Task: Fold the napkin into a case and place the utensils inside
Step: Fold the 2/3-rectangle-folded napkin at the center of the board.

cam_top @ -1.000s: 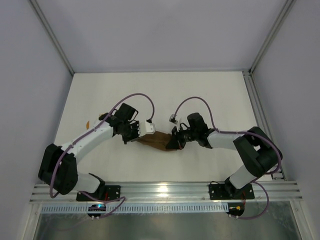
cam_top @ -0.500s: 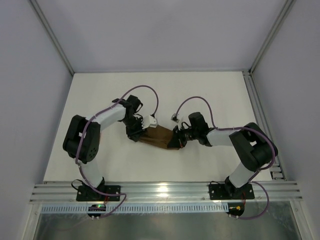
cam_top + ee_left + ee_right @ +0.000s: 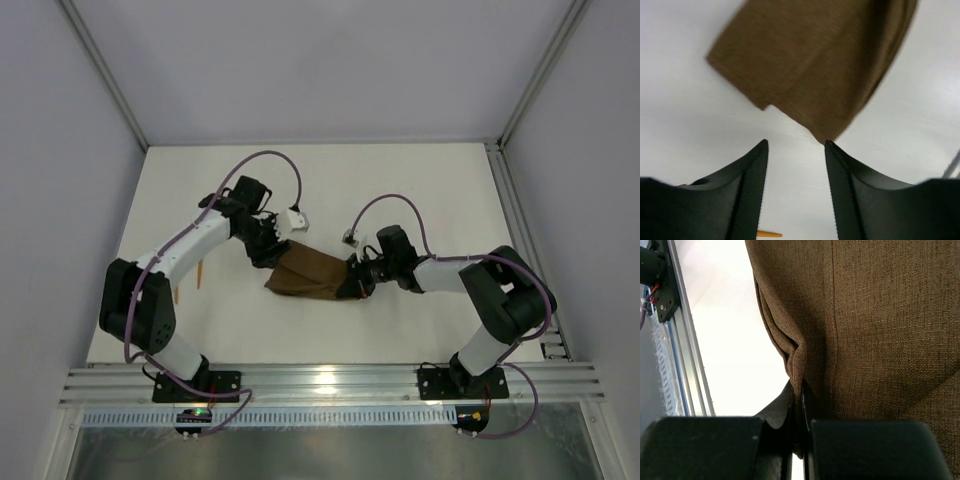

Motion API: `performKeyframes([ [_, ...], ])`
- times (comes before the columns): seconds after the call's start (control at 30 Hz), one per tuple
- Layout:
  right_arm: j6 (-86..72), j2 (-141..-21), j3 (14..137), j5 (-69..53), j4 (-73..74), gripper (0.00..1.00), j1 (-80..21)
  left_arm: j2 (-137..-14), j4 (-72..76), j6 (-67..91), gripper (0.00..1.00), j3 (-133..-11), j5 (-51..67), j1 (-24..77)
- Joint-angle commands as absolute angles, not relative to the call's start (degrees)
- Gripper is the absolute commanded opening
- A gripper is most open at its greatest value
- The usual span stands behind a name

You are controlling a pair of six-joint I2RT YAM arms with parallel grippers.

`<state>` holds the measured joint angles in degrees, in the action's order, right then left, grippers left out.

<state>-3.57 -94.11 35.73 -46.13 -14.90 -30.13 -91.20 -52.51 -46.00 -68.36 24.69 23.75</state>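
The dark brown napkin (image 3: 308, 273) lies folded on the white table between my two grippers. My left gripper (image 3: 270, 256) hovers at its far-left edge, open with nothing between the fingers; in the left wrist view the napkin (image 3: 820, 65) lies just past the left gripper (image 3: 796, 145), with a cloth corner close to the right fingertip (image 3: 830, 148). My right gripper (image 3: 801, 390) is shut on a bunched fold at the right edge of the napkin (image 3: 880, 315). Two thin orange utensils (image 3: 200, 274) lie at the left, near the left arm; one tip (image 3: 769, 233) shows between the left fingers.
Aluminium rails (image 3: 320, 385) run along the near table edge, and one (image 3: 685, 340) shows to the left of the right gripper. Purple cables loop above both wrists. White walls with metal posts enclose the table on three sides.
My left gripper has opened, let go of the napkin's left end and drawn back. The napkin now lies broader and flatter. The right gripper has kept its hold and place.
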Motion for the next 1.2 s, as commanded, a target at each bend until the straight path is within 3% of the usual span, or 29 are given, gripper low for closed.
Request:
performKeyframes([
  [0.0,-2.2,-91.32,36.39,-46.5,-14.5,0.03,-30.06,-92.71,-38.36,-31.24,0.5,-72.68,19.79,22.24],
  [0.03,-2.02,-91.14,36.39,-46.49,-14.41,0.03,-30.15,-94.64,-35.88,-28.85,0.4,-73.38,18.82,22.24],
  [0.13,-1.32,-90.62,36.65,-46.15,-13.71,0.03,-30.06,-103.51,-33.22,-22.95,0.3,-77.68,17.14,22.32],
  [0.27,-0.62,-90.35,36.56,-46.05,-13.27,0.03,-30.06,-108.63,-29.01,-17.67,0.32,-78.66,17.49,22.15],
  [0.53,-0.35,-89.47,36.3,-45.79,-12.75,0.03,-30.15,-107.49,-27.5,-10.82,0.4,-76.38,21.88,21.97],
  [0.8,-0.44,-89.39,37.0,-45.79,-12.31,0.03,-30.15,-108.72,-29.7,-11.25,0.37,-73.13,18.19,21.97],
  [0.9,-0.35,-88.42,38.05,-46.4,-11.26,0.03,-30.15,-109.16,-29.36,-11.86,0.25,-71.64,18.54,22.06],
  [0.93,-0.35,-88.07,38.23,-47.8,-11.25,0.03,-30.06,-109.16,-29.27,-12.13,0.12,-71.28,18.98,21.97],
  [1.0,-1.92,-86.84,38.15,-49.82,-14.74,0.03,-29.97,-108.81,-29.8,-13.44,0.0,-70.23,19.95,22.06],
  [1.17,-10.36,-88.15,39.11,-51.33,-21.79,0.03,-28.31,-107.93,-30.5,-16.43,0.0,-67.94,20.04,22.06],
])
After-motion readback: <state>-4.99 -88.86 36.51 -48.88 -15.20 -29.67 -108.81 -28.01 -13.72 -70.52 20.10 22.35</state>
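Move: The left hand, empty and open, goes for the napkin's far left corner, about 10 cm ahead, 4 cm to its right and 8 cm below it. The napkin's near left corner lies almost straight beneath this hand; the nearer orange utensil is some 17 cm to its left and 4 cm farther out. From the right hand, which already holds the napkin's right end, the far left corner is about 11 cm ahead, 18 cm to the left and slightly lower. To pinch the napkin's far left corner, the left hand swings some 11 cm forward with a slight drift right, turning about 30 degrees counter-clockwise and narrowing its open fingers as it drops about 7 cm; it then slides back a little and shuts on the cloth. The right hand keeps its grip almost in place, then lifts about 4 cm at the end. ##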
